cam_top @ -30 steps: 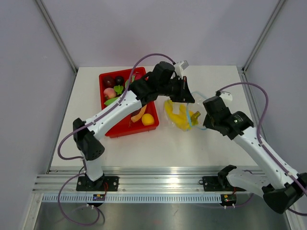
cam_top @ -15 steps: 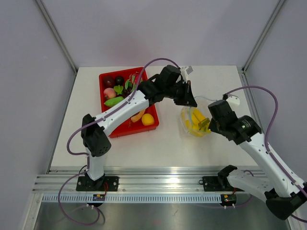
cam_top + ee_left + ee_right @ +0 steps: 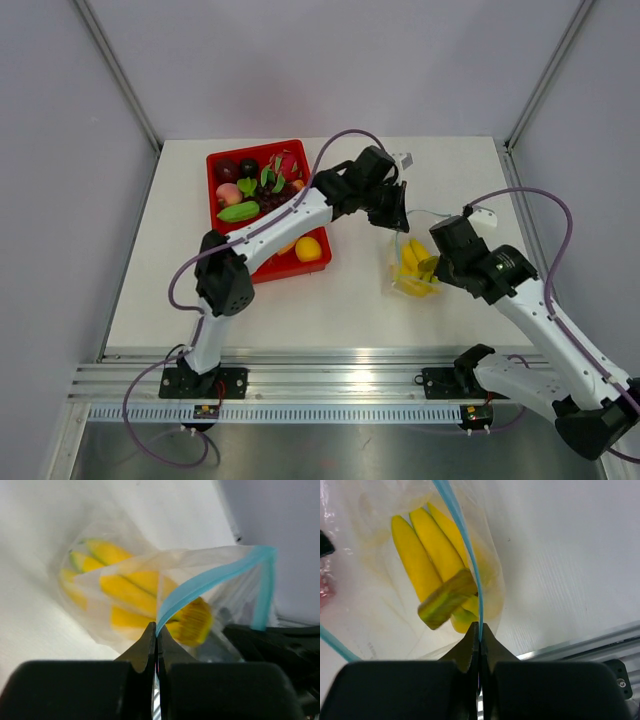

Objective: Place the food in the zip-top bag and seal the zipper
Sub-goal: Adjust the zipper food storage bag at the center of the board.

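Note:
The clear zip-top bag (image 3: 412, 262) hangs between my two grippers right of the red tray, mouth held open, with the yellow banana bunch (image 3: 411, 260) inside. My left gripper (image 3: 396, 215) is shut on the blue zipper strip (image 3: 200, 587) at the bag's far edge. My right gripper (image 3: 432, 264) is shut on the zipper strip (image 3: 462, 540) at the near edge. The bananas show through the bag in both the left wrist view (image 3: 125, 592) and the right wrist view (image 3: 427, 560). The other food (image 3: 262, 180) lies in the tray: dark red fruits, green pieces, a peach, and a yellow-orange citrus (image 3: 308, 248).
The red tray (image 3: 222, 160) stands at the back left of the white table. The left arm reaches over the tray's right side. A metal rail (image 3: 340, 385) runs along the table's near edge, with walls at the left, right and back.
Both grippers have moved slightly nearer, and the bananas have swung to the right, away from the tray. The bag still hangs between the grippers.

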`<state>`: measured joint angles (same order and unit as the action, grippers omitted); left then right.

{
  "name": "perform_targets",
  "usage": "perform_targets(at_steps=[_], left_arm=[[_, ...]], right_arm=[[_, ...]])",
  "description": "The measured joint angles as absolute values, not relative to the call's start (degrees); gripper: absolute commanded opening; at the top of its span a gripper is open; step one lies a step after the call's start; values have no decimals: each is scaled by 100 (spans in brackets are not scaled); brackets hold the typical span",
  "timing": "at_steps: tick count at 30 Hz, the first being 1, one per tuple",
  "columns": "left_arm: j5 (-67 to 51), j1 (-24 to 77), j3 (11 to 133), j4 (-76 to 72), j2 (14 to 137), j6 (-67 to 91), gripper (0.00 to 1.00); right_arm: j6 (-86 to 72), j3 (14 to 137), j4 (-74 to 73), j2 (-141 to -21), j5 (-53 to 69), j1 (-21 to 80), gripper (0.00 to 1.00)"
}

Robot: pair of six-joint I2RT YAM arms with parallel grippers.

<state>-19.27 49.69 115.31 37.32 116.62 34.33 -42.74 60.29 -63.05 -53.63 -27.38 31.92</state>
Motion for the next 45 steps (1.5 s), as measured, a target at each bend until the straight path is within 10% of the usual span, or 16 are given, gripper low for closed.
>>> perform_targets(at_steps=[26,33,45], left_arm=[[-1833,4928,11002,3789,11393,2783,0],[-1881,4906,11133,3717,11330,2744,0],[-1988,4829,11128,3642,11330,2834,0]], right_arm=[[-4445,5194,-5374,-5214,-2298,3192,1],[-4600,5374,-5402,-5092,-2353,3192,39],[-5280,5240,-5535,-4346,-2279,3192,36]])
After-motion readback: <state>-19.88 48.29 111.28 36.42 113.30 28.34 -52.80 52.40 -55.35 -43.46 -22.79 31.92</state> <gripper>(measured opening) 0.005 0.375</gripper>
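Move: Both grippers already pinch the rim of the open zip-top bag. The bananas in it hang some 14 cm below the left gripper, about 5 cm to its right and 3 cm back; from the right gripper they are roughly 6 cm ahead, 4 cm to the left and 10 cm down. The orange lies about 22 cm left of the left gripper, 3 cm ahead and 20 cm below, with the red box's middle around 10 cm farther left and 9 cm farther out. Shake the bag by its rim: dip the left gripper slightly, swing it up some 16 cm with the wrist tipping up, then bring it back down to its starting height, keeping its pinch. Bob the right gripper up about 5 cm and down about 9, ease it up again, then open its fingers partway around the rim while rolling it left side up. ##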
